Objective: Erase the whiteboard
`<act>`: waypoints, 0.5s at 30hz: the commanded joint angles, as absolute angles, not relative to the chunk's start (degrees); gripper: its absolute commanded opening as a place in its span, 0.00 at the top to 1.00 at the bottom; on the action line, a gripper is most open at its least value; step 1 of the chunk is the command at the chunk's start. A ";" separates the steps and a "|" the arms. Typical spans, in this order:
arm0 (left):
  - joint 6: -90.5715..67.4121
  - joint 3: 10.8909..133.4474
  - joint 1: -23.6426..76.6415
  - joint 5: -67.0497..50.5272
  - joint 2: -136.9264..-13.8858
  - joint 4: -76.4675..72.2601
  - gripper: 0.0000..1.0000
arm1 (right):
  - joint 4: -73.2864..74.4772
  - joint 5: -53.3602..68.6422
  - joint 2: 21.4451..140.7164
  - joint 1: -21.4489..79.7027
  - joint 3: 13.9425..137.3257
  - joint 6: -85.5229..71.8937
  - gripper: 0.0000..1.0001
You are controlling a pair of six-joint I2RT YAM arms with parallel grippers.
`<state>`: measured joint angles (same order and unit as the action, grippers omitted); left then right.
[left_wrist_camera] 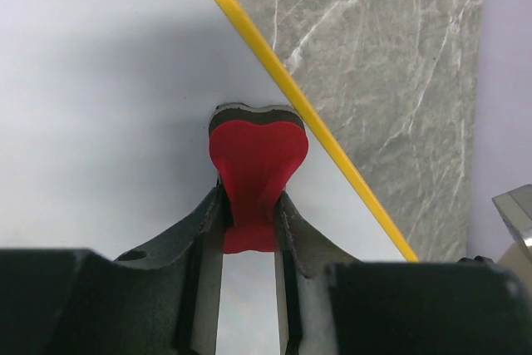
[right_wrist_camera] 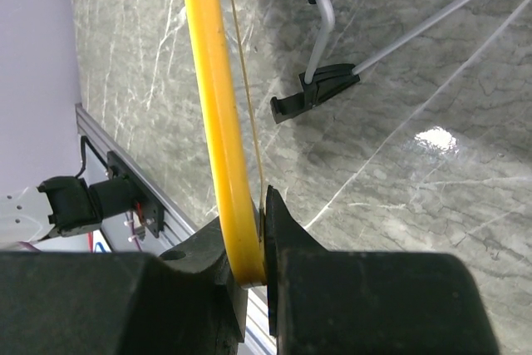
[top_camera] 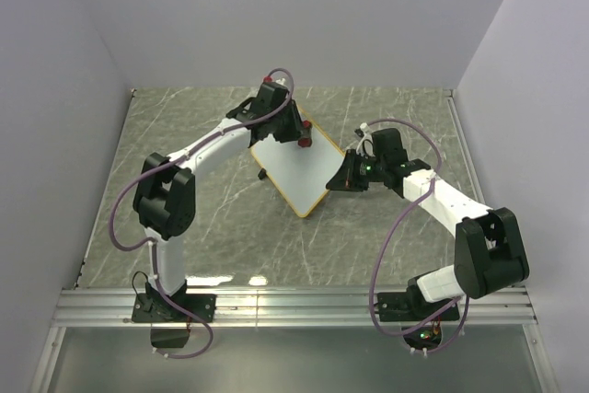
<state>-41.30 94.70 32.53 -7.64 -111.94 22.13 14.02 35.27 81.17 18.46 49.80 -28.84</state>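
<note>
The whiteboard [top_camera: 294, 172], white with a thin yellow frame, lies at an angle in the middle of the table, its right side lifted. My left gripper [top_camera: 299, 138] is at its far corner, shut on a red bow-shaped eraser [left_wrist_camera: 258, 154] that presses flat on the white surface [left_wrist_camera: 100, 81] close to the yellow frame [left_wrist_camera: 287, 85]. My right gripper [top_camera: 342, 178] is shut on the board's right edge, and the yellow frame [right_wrist_camera: 212, 106] runs between its jaws. A black foot [right_wrist_camera: 316, 93] on a wire stand shows under the board. No marks show on the visible surface.
The board rests on a grey marble tabletop [top_camera: 212, 227]. An aluminium rail [top_camera: 294, 306] runs along the near edge with both arm bases on it. White walls enclose the left, right and back sides.
</note>
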 commanded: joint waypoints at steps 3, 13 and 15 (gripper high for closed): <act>-43.33 91.23 32.26 -7.57 -110.13 21.97 1.00 | 15.55 35.16 80.42 19.86 48.96 -23.56 1.00; -42.10 90.88 27.60 -5.36 -103.10 23.99 1.00 | 17.05 32.61 79.01 19.86 49.04 -22.94 0.60; -42.45 90.36 27.60 -5.54 -102.13 23.47 1.00 | 17.57 32.35 78.75 19.86 49.74 -22.85 0.59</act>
<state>-42.72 90.63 27.97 -6.35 -107.11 23.77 16.58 33.36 80.82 19.44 49.12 -24.64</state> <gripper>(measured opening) 0.296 0.405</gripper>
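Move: The left hand already pinches the eraser near the far right edge of the tilted whiteboard, whose middle lies about 6 cm back, 1 cm left and 4 cm below this hand; a black clip on the board's left edge is some 10 cm left, 9 cm back and 10 cm below. From the right hand, which still grips the board's right edge, that middle is about 6 cm ahead, 11 cm left and 3 cm below, the clip roughly 2 cm ahead, 20 cm left and 9 cm below. Keeping its grip on the eraser, the left hand starts slowly and then quickens some 5 cm to the left over the upper part of the whiteboard, rising slightly at the end instead of following the board's downward slope, so that the eraser comes off its face. The right hand holds still at first, then opens its fingers partway to release its pinch on the board's right edge and eases down and back by about 1.5 cm, the edge still standing between the parted fingers. ##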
